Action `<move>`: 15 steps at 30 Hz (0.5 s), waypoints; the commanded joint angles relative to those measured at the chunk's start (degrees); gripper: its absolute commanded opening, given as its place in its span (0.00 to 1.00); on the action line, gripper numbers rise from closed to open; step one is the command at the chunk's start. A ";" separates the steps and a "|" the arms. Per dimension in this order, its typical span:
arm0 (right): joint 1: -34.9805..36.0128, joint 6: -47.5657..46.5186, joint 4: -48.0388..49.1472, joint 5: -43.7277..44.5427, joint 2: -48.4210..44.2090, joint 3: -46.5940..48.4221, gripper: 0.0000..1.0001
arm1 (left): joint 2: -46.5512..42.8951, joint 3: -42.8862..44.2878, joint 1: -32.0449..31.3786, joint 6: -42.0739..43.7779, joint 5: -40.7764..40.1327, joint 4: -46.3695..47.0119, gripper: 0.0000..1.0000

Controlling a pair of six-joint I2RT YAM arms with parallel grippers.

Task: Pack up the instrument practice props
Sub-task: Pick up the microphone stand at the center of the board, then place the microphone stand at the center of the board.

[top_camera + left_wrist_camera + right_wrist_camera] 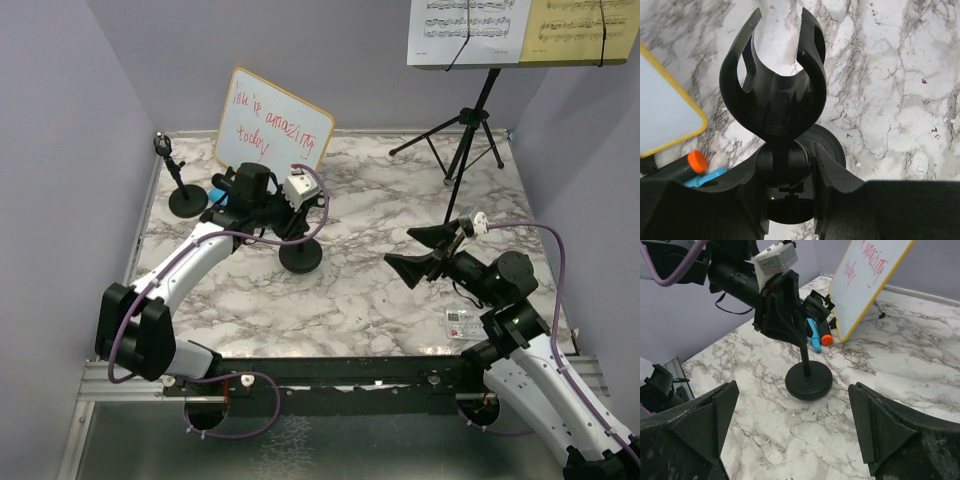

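A black mic holder (301, 257) stands on its round base mid-table. My left gripper (288, 222) is shut on the joint under its forked clip (774, 85); a finger (832, 170) presses each side. My right gripper (400, 246) hangs open to the right of that holder (809, 380), apart from it. Another mic holder (187, 200) stands at the back left. A blue microphone (815, 337) and a black one with an orange end lie by the whiteboard. White sheet music (468, 30) and yellow sheet music (585, 30) rest on the tall tripod music desk (470, 120) at the back right.
A yellow-framed whiteboard (272, 130) with red writing leans at the back, just behind the left gripper. A small printed packet lies near the front right edge by the right arm. Purple walls close in the table on three sides.
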 commanded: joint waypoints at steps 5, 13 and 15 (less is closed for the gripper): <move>-0.11 0.38 0.71 -1.30 -0.81 -0.43 1.00 | -14.43 -6.18 6.63 -10.93 -17.62 -1.44 0.00; -0.08 1.00 2.05 -2.99 -0.57 -0.96 1.00 | -19.69 -9.44 13.01 -16.73 -44.86 1.83 0.00; -0.12 1.02 1.92 -2.83 -1.09 -1.12 1.00 | -18.49 -9.61 15.05 -18.30 -51.87 3.36 0.00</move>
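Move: The left hand already grips a microphone stand; the other microphone stand rises about 36 cm to this hand's left and 17 ahead, its middle some 5 cm below. The blue microphone lies roughly 16 cm left and 13 ahead, the black microphone 16 left and 18 ahead, both about 16 cm lower. From the right hand that other stand is some 65 cm left, 28 ahead and 16 below. Keeping its grip, the left hand sweeps the stand about 16 cm left towards the other stand, turning counter-clockwise some 45 degrees. ##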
